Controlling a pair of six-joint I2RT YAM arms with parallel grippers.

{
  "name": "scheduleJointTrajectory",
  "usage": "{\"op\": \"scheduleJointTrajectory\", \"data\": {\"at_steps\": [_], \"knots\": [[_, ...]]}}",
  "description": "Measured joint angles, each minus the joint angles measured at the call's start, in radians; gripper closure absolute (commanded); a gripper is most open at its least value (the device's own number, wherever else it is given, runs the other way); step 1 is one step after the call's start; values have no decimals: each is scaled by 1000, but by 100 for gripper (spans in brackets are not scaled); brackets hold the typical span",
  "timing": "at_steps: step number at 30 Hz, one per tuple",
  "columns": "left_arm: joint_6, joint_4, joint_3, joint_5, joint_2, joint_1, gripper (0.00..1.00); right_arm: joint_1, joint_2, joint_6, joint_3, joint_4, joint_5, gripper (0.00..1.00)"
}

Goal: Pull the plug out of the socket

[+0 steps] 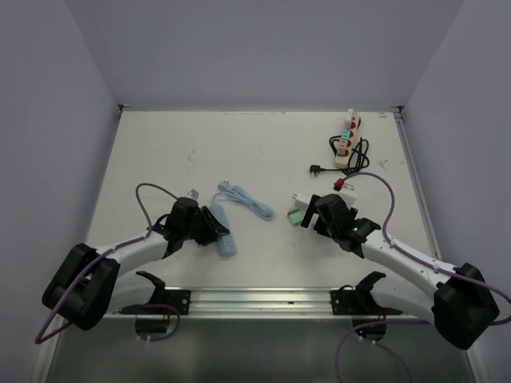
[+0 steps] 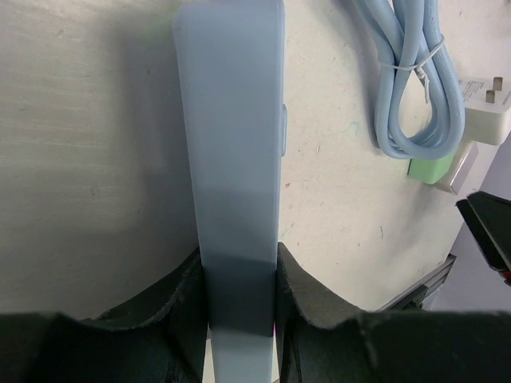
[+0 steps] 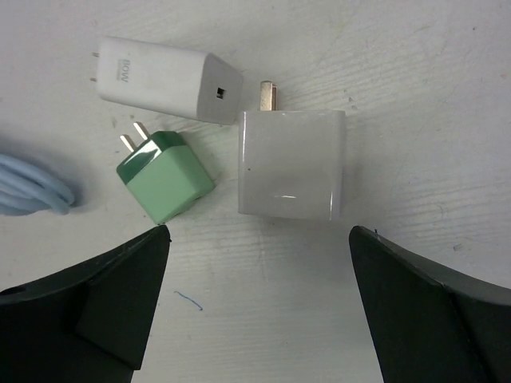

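Note:
The socket is a long pale blue power strip, and my left gripper is shut on it. In the top view the strip lies left of centre on the table, under the left gripper. A white cube plug rests on the table apart from the socket, one metal pin pointing away. My right gripper stands wide open just short of it, holding nothing. Seen from above, the right gripper sits right of centre.
A green plug and a white charger lie just left of the cube. A coiled blue cable lies between the arms. A beige power strip with a black cord sits at the back right, near the wall.

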Motion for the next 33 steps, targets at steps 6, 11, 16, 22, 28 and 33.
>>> {"op": "scheduleJointTrajectory", "data": {"at_steps": [6,11,16,22,28,33], "knots": [[2,-7,122,2,153,9,100,0,-188,-23,0,-65,0,1],[1,19,255,31,318,59,100,0,-291,-50,0,-117,2,1],[-6,63,367,63,455,137,100,0,-333,-71,0,-151,8,1],[-7,45,551,76,609,269,100,0,-348,-88,0,-176,9,1],[26,-54,857,58,812,388,99,0,-334,-114,0,-179,27,1],[36,-100,1030,60,926,465,82,0,-293,-131,1,-178,29,1]]}}
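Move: My left hand already holds the blue socket strip low at the table. The open far-left area it goes to is about 32 cm ahead and 11 cm left of that hand; the strip's cable bundle lies some 11 cm ahead and 9 cm right. From my right hand, the just-freed clear-white cube plug is about 2 cm ahead, 1 cm right and 3 cm below. The green plug lies 6 cm left of the cube, level with it; the white charger is 7 cm ahead of that hand, 3 cm left. Keeping my grip on the blue strip, I sweep my left hand about 31 cm forward at almost constant height, first drifting slightly right, then swinging some 10 cm left while turning it counter-clockwise. Meanwhile my right hand, fingers still wide open, rises about 5 cm off the cube plug, easing back and right with its fingertips tilting up, then sinks a centimetre. ##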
